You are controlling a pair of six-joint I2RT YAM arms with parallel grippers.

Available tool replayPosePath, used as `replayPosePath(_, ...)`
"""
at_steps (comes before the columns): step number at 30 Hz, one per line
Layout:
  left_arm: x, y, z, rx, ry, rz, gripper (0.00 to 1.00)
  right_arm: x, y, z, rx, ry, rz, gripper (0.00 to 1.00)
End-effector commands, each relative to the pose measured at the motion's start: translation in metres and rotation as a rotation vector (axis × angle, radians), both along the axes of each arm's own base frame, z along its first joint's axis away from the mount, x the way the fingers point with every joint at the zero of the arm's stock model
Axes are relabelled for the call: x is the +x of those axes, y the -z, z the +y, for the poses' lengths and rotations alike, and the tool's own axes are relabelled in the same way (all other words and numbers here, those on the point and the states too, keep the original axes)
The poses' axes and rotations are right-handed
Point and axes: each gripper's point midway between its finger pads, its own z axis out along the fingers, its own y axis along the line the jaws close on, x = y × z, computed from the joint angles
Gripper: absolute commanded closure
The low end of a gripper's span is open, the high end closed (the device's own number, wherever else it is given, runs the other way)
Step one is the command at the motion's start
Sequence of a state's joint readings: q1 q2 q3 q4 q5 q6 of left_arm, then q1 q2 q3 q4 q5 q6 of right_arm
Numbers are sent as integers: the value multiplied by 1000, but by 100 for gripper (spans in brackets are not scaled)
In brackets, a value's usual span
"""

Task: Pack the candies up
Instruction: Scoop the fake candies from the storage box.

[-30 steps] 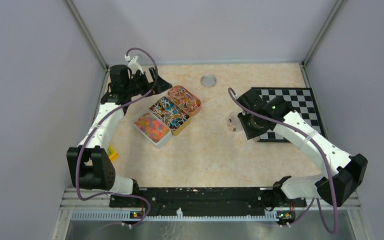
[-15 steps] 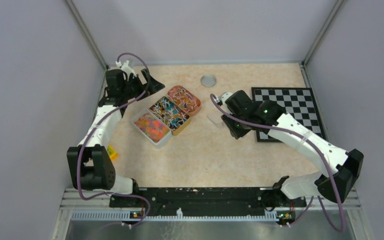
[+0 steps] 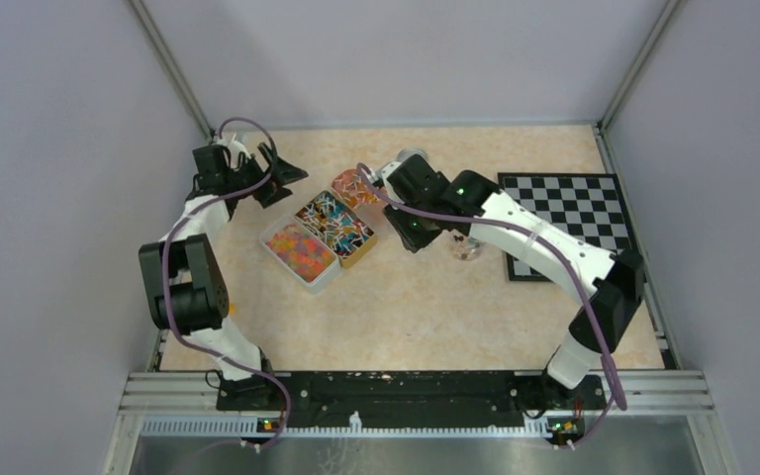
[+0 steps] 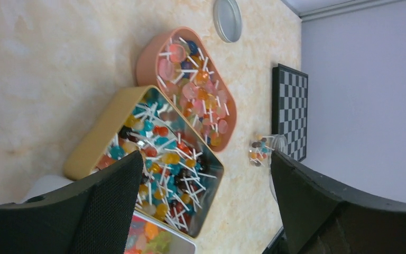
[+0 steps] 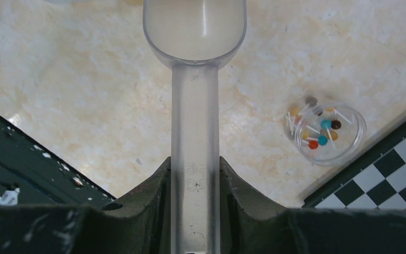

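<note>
The candies (image 3: 300,250), tiny pink, orange and yellow beads, fill a silver tin (image 3: 322,280) at the left. A corner of that mass (image 4: 148,237) shows at the bottom of the left wrist view. My right gripper (image 5: 194,165) is shut on the handle of a clear plastic scoop (image 5: 194,32), whose bowl is empty above bare table. In the top view the right gripper (image 3: 411,230) hangs just right of the tins. My left gripper (image 4: 206,159) stands wide open with nothing between its fingers. It sits at the far left (image 3: 279,174), up and left of the tins.
A gold tin (image 3: 358,254) and a pink tin (image 4: 147,53), both holding lollipops, lie beside the silver one. A small clear jar (image 3: 467,247) with a few lollipops stands left of the checkerboard (image 3: 569,223). The jar (image 5: 328,129) is right of the scoop. A round metal lid (image 4: 227,18) lies farther back.
My right arm has swung left from the jar by the checkerboard to beside the tins, carrying the scoop. My left gripper has come lower and moved a little to the left.
</note>
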State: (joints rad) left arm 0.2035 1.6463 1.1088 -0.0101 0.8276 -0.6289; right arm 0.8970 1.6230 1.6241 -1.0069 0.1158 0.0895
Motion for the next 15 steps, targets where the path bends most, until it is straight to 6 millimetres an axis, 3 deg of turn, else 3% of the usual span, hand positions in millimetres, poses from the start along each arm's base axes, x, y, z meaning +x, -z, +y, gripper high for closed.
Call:
replayPosePath(1,26,0,15,86,52,-11,11,6,-18,34,79,7,29,100)
replayPosePath(7,47,37,42,236,-3,77,59,14,-5,54,-2,5,101,100)
replayPosePath(11,49,50,47,220,-9,101,71,20,-7,67,-26,1,119,100)
replayPosePath(15,48,67,52,217,-20,144,71,22,-2,74,-66,-6,139,100)
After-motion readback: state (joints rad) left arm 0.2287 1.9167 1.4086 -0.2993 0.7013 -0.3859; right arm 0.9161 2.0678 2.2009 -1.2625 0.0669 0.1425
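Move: The tan box of lollipops, where the right hand's scoop is headed, lies about 14 cm ahead of that hand, 17 cm to its left and 18 cm below. The pink box is some 22 cm ahead and 12 cm left, the white gummy box 8 cm ahead and 25 cm left, and the clear jar 9 cm ahead and 12 cm right. From the left hand, the tan box lies 4 cm back, 9 cm right and 16 cm below. Leftward, with some forward, the right hand carries the clear scoop about 7 cm over to the near right end of the tan lollipop box, slowing as it comes, its grip kept and its fingers tipping a little more steeply down. Meanwhile the empty left hand sinks roughly 6 cm while shifting forward and left, and its wide-open fingers close most of the way on nothing. ##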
